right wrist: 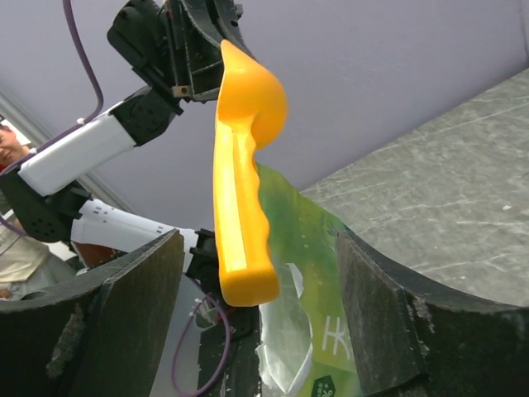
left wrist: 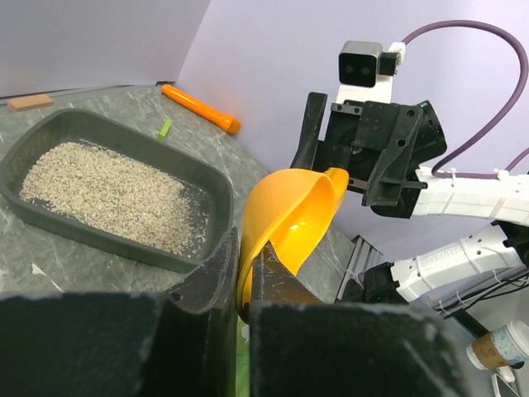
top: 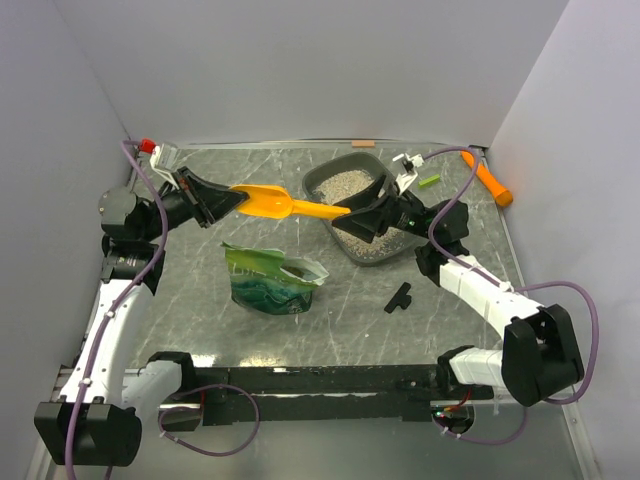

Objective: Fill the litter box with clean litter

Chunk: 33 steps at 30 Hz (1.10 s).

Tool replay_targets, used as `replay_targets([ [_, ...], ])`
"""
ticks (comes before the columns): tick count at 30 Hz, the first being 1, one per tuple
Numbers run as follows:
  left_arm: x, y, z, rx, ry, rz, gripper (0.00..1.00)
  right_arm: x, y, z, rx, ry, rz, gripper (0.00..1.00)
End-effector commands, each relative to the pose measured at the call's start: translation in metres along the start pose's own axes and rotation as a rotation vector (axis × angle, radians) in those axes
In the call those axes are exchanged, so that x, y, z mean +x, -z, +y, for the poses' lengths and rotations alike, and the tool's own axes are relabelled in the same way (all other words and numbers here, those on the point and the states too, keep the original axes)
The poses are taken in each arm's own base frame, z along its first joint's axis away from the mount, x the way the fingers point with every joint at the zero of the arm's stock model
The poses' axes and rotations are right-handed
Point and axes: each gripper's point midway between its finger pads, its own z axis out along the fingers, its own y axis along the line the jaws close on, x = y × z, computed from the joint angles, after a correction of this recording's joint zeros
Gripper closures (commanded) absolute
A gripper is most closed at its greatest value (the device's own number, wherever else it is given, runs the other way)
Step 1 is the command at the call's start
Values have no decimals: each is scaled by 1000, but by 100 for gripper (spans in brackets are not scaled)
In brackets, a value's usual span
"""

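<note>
An orange-yellow scoop (top: pixel 290 207) hangs level above the table between my two arms. My left gripper (top: pixel 238 200) is shut on the rim of the scoop's bowl (left wrist: pixel 297 215), its jaws pinching that edge. My right gripper (top: pixel 352 213) is open at the handle end. The handle (right wrist: pixel 240 215) hangs between its wide fingers (right wrist: pixel 397 314) with a gap on each side. The litter box (top: pixel 345 161) lies at the back right, partly under the right gripper, holding a layer of clean litter (top: pixel 345 183). From the left wrist, the box (left wrist: pixel 99 120) and litter (left wrist: pixel 107 194) lie to the left.
A crinkled green bag (top: pixel 270 280) lies open on the table's middle, below the scoop, and shows behind the handle (right wrist: pixel 331 273). An orange flashlight (top: pixel 487 178) and a small green stick (top: pixel 428 181) lie at the back right. A small black piece (top: pixel 400 297) lies near the right arm.
</note>
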Motion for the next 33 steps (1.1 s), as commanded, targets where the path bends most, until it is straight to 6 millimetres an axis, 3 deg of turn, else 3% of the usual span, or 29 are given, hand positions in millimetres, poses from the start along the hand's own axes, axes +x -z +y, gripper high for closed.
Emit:
replay_targets([
  [1,-8,1,-6,29,-29,-16,99,-19,-10,21,-78,96,-41,22],
  [15,-6,3,-1,10,-13,-15,99,-17,-29,36,-102,156,-18,29],
  [24,-6,5,-2,7,-17,-16,99,-15,-33,38,-112,156,-18,42],
  [27,-6,5,-1,6,-17,-17,99,-14,-33,38,-114,157,-16,52],
  [28,-5,4,-2,9,-16,-14,99,-16,-34,39,-116,163,-20,63],
  [30,-4,5,-2,9,-16,-11,99,-16,-34,39,-118,166,-18,74],
  [31,-4,5,-2,9,-17,-11,99,-16,-34,40,-118,168,-16,94],
  [32,-3,6,0,2,-12,-7,99,-16,-34,39,-114,176,-19,100],
  [33,-2,6,-2,5,-19,-6,99,-16,-33,38,-108,178,-18,100],
])
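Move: The left hand already grips the scoop by its blade; the handle's middle lies about 18 cm to its right, 3 cm back. From the right hand, open around the handle's end, the handle's middle is some 6 cm left, 1 cm back and 1 cm higher. The litter bag stands roughly 19 cm left, 3 cm back and 25 cm below, the litter box 5 cm right, 20 cm ahead and 32 cm below. The right hand eases about 3 cm left along the scoop handle, slightly back, and closes, pinching its end. ##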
